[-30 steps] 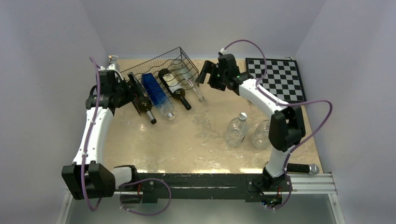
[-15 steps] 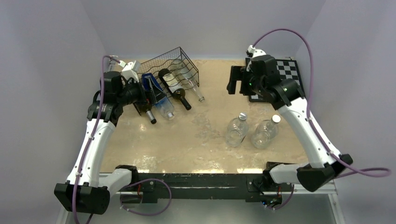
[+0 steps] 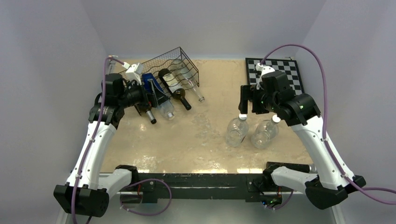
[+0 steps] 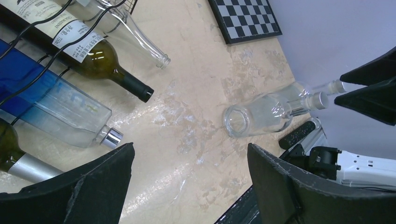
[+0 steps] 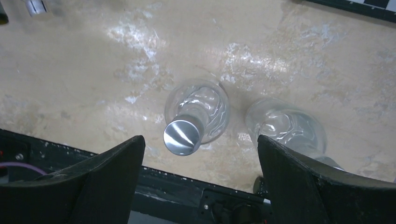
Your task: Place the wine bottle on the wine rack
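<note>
Two clear wine bottles with silver caps stand upright on the table: the left one (image 3: 236, 130) (image 5: 196, 114) and the right one (image 3: 265, 133) (image 5: 285, 128). My right gripper (image 3: 249, 101) (image 5: 200, 154) hangs open above the left one, its cap between the spread fingers and untouched. The black wire wine rack (image 3: 163, 67) stands at the back left. In it lie a green labelled bottle (image 4: 88, 49), a blue-and-clear bottle (image 4: 51, 107), a clear bottle (image 4: 135, 32) and a dark bottle (image 4: 23, 163). My left gripper (image 3: 156, 93) (image 4: 190, 154) is open and empty over the rack's front.
A chessboard (image 3: 275, 77) lies at the back right. A black handle with a silver end (image 3: 301, 168) rests by the right arm's base at the near edge. Purple cables loop above both arms.
My right arm swung away from the rack, right and nearer, to a spot over the left standing bottle. My left gripper shifted a little right along the rack's front.
</note>
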{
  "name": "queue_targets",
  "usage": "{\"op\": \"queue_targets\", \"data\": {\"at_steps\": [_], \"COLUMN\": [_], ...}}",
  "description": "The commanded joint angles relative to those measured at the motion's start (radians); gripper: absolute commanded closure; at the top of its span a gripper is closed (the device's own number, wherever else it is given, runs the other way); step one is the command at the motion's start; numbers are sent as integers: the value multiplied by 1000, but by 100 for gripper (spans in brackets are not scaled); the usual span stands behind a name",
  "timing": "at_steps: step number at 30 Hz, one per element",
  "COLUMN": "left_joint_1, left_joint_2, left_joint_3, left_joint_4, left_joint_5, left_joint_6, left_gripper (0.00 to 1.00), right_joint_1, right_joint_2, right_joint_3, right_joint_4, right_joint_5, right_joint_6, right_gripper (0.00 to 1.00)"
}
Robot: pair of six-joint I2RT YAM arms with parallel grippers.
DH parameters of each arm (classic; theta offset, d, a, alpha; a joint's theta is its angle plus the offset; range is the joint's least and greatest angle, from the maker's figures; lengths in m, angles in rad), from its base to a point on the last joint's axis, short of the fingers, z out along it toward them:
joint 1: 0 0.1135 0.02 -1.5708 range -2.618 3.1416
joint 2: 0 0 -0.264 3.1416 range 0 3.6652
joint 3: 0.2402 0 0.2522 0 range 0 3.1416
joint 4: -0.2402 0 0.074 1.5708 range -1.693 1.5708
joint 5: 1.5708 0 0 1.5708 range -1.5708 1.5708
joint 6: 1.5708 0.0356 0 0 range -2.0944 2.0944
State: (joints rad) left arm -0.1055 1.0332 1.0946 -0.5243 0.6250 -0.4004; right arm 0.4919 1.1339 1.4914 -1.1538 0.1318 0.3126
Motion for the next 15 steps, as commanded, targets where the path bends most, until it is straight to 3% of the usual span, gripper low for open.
{"op": "queue_targets", "data": {"at_steps": [1,11,15], "left_joint_1": [-5,-20,-50], "left_joint_2": [-4,15,16], "left_joint_3": [1,-13,-41], "left_joint_4": [50,46,81], "left_joint_5": [27,85,101], "left_joint_6": [-1,4,8], "left_gripper": [6,8,8], "right_joint_1": [67,158,160], "right_joint_2": [48,177,212], "right_joint_3": [-4,2,-8], "right_joint_4": [-99,-173,-171], "right_joint_5": [7,39,63], "right_joint_6": [-49,-33,-32], "right_gripper": [7,24,37]}}
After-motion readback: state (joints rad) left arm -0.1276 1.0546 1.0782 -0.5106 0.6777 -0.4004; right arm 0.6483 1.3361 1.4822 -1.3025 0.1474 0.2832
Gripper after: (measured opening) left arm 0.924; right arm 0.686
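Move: The clear bottle with the metal cap, which the open right hand goes for, stands upright below it, its middle about 2 cm back, 2 cm to the left and some 20 cm down. The second clear bottle is about 2 cm back and 14 cm to the right of the hand. The microphone lies on the table about 20 cm back and 31 cm right. From the left hand, the capped bottle is some 6 cm back, 37 cm to its right and 20 cm lower. Downward, some 6–7 cm, the right hand sinks onto the neck end of the capped clear bottle, edging left and back by 2–3 cm each while its fingers tip about 20 degrees more steeply down. The fingers begin to close from wide open around the cap, still well short of shut; whether they touch the cap yet can't be told. ##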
